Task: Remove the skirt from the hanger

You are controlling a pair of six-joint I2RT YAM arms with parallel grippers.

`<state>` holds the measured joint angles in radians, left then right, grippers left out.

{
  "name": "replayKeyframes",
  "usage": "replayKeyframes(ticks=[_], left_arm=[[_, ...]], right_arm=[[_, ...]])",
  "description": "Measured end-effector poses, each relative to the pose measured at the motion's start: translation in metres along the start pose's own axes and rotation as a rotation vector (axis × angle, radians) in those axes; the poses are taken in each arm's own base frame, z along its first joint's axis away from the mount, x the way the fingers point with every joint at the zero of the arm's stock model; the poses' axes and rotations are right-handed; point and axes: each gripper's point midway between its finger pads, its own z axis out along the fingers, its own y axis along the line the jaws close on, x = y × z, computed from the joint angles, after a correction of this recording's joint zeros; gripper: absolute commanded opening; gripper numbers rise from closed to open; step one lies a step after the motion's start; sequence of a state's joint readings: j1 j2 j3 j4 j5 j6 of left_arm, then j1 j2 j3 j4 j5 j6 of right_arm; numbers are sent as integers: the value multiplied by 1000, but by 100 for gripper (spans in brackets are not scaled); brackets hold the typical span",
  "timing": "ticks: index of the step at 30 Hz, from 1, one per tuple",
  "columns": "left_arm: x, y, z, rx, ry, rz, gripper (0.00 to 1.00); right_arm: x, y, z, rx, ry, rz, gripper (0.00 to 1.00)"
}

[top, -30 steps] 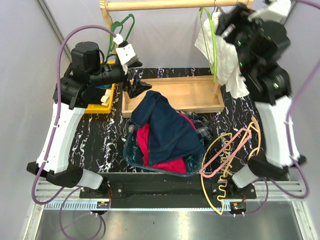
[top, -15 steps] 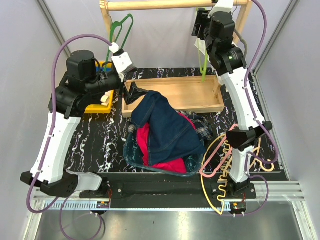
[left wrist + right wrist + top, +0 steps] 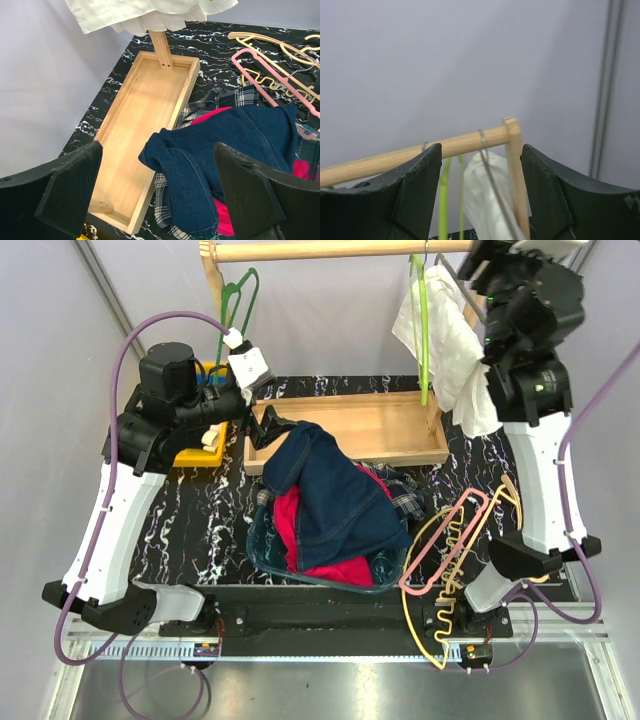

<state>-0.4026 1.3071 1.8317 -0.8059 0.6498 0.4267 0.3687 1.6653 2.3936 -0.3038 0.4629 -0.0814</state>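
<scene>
The dark denim garment (image 3: 335, 495) lies crumpled over a red T-shirt in the basket (image 3: 262, 545); in the left wrist view the denim garment fills the lower right. The pale pink hanger (image 3: 447, 540) lies bare on the table to the right of the basket, apart from the denim garment, and shows at the upper right as hanger (image 3: 255, 70). My left gripper (image 3: 268, 418) hovers open over the wooden tray's left end, just behind the denim garment, nothing between its fingers (image 3: 70, 185). My right gripper (image 3: 480, 268) is raised at the rail's right end, open and empty (image 3: 480, 150).
A wooden tray (image 3: 370, 430) forms the foot of the clothes rail (image 3: 330, 250). The white skirt (image 3: 445, 340) on a wire hanger and green hangers (image 3: 245, 295) hang from it. A plaid shirt (image 3: 405, 495) lies under the denim garment. Yellow hangers (image 3: 450, 590) lie at front right, a yellow box (image 3: 195, 452) at left.
The right arm swung left along the rail, in front of the white skirt, then back up to the rail's right end. The left arm, denim garment and pink hanger stayed put.
</scene>
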Motion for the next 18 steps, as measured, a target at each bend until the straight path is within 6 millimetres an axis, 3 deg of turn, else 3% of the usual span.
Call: replayKeyframes(ticks=[3, 6, 13, 18], left_arm=[[0, 0, 0, 0, 0, 3, 99], [0, 1, 0, -1, 0, 11, 99], [0, 2, 0, -6, 3, 23, 99], [0, 2, -1, -8, 3, 31, 99]], right_arm=[[-3, -32, 3, 78, -17, -14, 70], [20, -48, 13, 119, 22, -34, 70], [98, -48, 36, 118, 174, -46, 69], [118, -48, 40, 104, 219, -20, 65]])
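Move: The grey hanger's neck, by the white skirt, is about 13 cm ahead of the right hand, 3 cm to its right and 6 cm lower. The skirt hangs some 14 cm lower than that neck; the green hanger's hook is 7 cm left of the neck, and the rack post's top 5 cm right of it. From the left hand the neck is roughly 27 cm ahead, 36 cm right and 14 cm higher. The open right hand sweeps right, then dives about 10 cm down and forward, tipping downward, towards the grey hanger. ##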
